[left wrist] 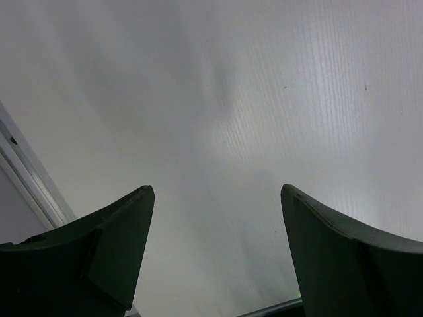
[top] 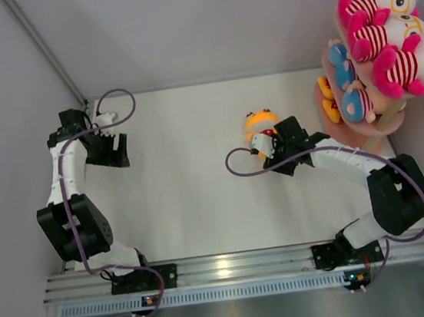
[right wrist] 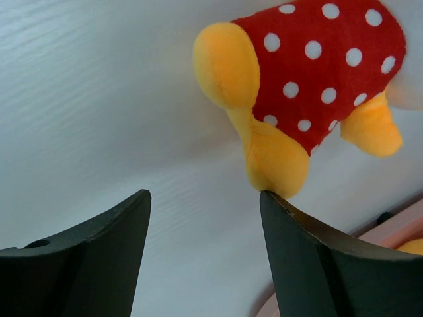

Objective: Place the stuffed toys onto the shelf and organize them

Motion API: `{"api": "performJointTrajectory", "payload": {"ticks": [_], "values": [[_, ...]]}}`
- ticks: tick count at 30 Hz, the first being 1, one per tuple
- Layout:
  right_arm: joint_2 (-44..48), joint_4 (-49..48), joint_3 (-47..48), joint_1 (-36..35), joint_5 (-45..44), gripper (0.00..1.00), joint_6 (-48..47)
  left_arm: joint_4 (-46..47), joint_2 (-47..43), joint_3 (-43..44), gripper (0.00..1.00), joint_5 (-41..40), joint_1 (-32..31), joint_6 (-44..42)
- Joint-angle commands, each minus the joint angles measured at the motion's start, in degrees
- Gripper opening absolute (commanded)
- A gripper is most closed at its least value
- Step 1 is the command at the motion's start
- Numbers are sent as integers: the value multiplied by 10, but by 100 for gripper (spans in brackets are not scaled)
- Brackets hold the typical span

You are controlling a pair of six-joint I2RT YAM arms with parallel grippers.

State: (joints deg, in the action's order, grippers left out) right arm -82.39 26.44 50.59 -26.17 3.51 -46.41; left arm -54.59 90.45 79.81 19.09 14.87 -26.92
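One orange-yellow stuffed toy (top: 261, 126) in a red polka-dot outfit lies on the white table. My right gripper (top: 270, 142) stands open just at its near side. In the right wrist view the toy (right wrist: 317, 72) fills the upper right, and one yellow foot touches the tip of the right finger (right wrist: 297, 231); nothing lies between the jaws of that gripper (right wrist: 205, 192). The pink shelf (top: 390, 123) stands at the far right, with three white-pink striped toys (top: 391, 32) on top, blue boys (top: 357, 102) below them and an orange-yellow toy (top: 330, 102) lower down. My left gripper (top: 113, 157) (left wrist: 217, 187) hangs open over bare table.
Grey walls close in the table on the left, back and right. A metal rail (top: 240, 265) runs along the near edge by the arm bases. The shelf's pink edge (right wrist: 396, 231) shows at the lower right of the right wrist view.
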Motion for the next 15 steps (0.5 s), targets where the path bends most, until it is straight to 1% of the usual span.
{"api": "performJointTrajectory", "payload": {"ticks": [1,5,8,12,15], "values": [[-16,-103,21,7,-70,67,-8,-14,-28,0,84,3,3,0],[-44,-89,58,9,-81,68,-17,-15,-27,3,84,-2,3,-2],[-51,-82,59,8,-88,67,-10,-15,-25,4,84,3,3,2],[-26,-54,75,2,-93,67,-1,-15,-19,10,84,2,3,3],[-9,-54,76,2,-91,69,-17,-15,-12,15,84,2,3,3]]}}
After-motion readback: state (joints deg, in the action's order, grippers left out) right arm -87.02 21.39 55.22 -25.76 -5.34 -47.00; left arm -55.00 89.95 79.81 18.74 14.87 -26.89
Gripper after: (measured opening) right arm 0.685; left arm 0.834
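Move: The last stuffed toy, the orange one in the red dotted shirt, lies on the table with its feet towards me, its middle about 9 cm ahead of my right hand, 2 cm to the left and 2 cm lower. The orange toys already shelved are some 18 cm ahead and 18 cm to the right; the shelf's bottom tier is centred about 12 cm ahead and 22 cm right. From my left hand the toy is roughly 42 cm right, 3 cm ahead, 10 cm lower. Low by the orange toy's feet, I slide my open right hand forward about 5 cm towards its body, with one fingertip against the near foot as I start, nudging the toy along. I go quickly at first, then ease off and rise nearly 2 cm, tipping the fingertips outward a little under 10 degrees. My fingers stay open at the same width. ##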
